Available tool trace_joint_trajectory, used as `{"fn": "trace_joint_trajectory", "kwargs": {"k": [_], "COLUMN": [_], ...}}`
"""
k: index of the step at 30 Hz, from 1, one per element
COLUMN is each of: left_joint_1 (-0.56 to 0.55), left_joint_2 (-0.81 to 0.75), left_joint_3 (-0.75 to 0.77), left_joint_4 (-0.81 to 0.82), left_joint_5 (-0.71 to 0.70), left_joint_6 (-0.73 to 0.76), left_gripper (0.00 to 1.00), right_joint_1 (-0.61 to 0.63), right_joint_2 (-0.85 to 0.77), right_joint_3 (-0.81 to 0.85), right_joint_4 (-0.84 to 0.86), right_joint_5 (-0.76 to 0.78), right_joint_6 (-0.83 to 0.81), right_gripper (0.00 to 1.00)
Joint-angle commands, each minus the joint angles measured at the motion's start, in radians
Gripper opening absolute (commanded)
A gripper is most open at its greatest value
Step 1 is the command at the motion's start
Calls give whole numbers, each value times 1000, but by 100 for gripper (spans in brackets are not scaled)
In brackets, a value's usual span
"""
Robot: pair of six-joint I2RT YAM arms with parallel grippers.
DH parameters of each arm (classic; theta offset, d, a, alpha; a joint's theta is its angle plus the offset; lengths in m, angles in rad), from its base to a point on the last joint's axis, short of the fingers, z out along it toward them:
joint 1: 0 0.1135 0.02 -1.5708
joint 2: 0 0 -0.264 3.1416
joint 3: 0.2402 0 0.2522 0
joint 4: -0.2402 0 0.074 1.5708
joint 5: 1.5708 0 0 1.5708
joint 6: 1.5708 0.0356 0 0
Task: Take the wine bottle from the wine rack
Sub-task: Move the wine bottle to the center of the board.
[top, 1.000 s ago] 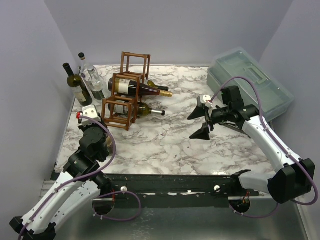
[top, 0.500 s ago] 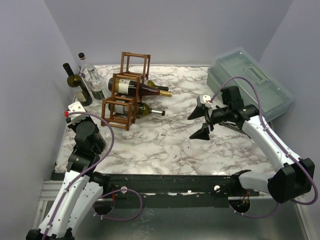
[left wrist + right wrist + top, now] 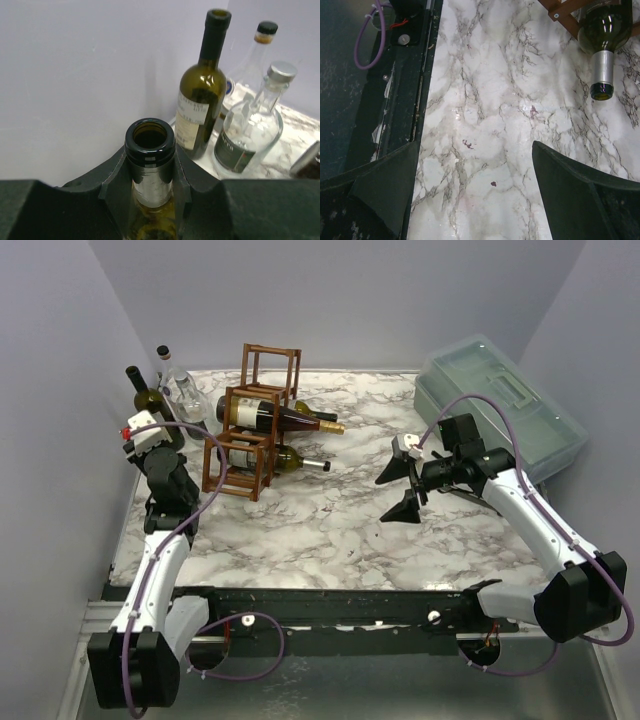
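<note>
The reddish-brown wine rack (image 3: 248, 435) stands at the back left of the marble table. Three wine bottles lie in it: a white-labelled one with a gold cap (image 3: 278, 418), one behind it and a green one (image 3: 296, 461) below it, whose neck (image 3: 602, 75) also shows in the right wrist view. My left gripper (image 3: 150, 167) is shut on the neck of another wine bottle (image 3: 150, 142), its open mouth facing the camera. In the top view the left gripper (image 3: 166, 478) sits left of the rack and hides that bottle. My right gripper (image 3: 400, 490) (image 3: 480, 200) hangs open over bare marble.
Three upright bottles stand in the back left corner: a dark green one (image 3: 202, 100) (image 3: 150, 402), a clear one with a silver cap (image 3: 250, 130) and a clear one with a black cap (image 3: 261, 45). A translucent lidded box (image 3: 500, 405) lies at the back right.
The left arm has swung from the front left of the table back toward the corner bottles, still shut on its bottle. The right arm has hardly moved.
</note>
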Motion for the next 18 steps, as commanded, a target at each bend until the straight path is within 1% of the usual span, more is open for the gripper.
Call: {"fn": "trace_joint_trajectory", "kwargs": {"k": [1,5,9,13,18], "left_joint_1": [83,137,177,230,268], "left_joint_2": [69,145,217,271,328], "left_joint_3": [43,71,106,137,163], "left_joint_4": [350,404,447,461,461], "left_joint_5": [178,272,307,369,409], "left_joint_6": [83,106,118,81,46], "left_gripper": [0,0,0,0,0], "right_joint_1": [-8,-7,-8,-7,-7], "right_joint_2": [1,4,12,20,27], "right_joint_3": [21,21,23,24,23], "right_joint_4": [-34,-38,-45,-49,-51], "right_joint_5": [-20,-18,-13,-7,-2], "right_joint_6": [-26,-30,-38,-42,-45], "right_gripper": [99,99,99,99,99]}}
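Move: Held by its neck in the left hand, the wine bottle is on its way to the standing green bottle, some 20 cm ahead and 6 cm left, its middle about 12 cm lower. A silver-capped clear bottle stands about 20 cm ahead and 2 cm right of the left hand, a black-capped one roughly 27 cm ahead, 2 cm left. The wine rack lies about 12 cm ahead, 18 cm right. From the right hand, the green bottle is about 29 cm ahead and 54 cm left. Forward and to the left, the left hand carries the upright wine bottle about 8 cm towards the standing green bottle, rising a little and slowing towards the end. The fingers keep their pinch on the neck, while the wrist rolls its left side up and turns slightly clockwise, each some 5 degrees. ##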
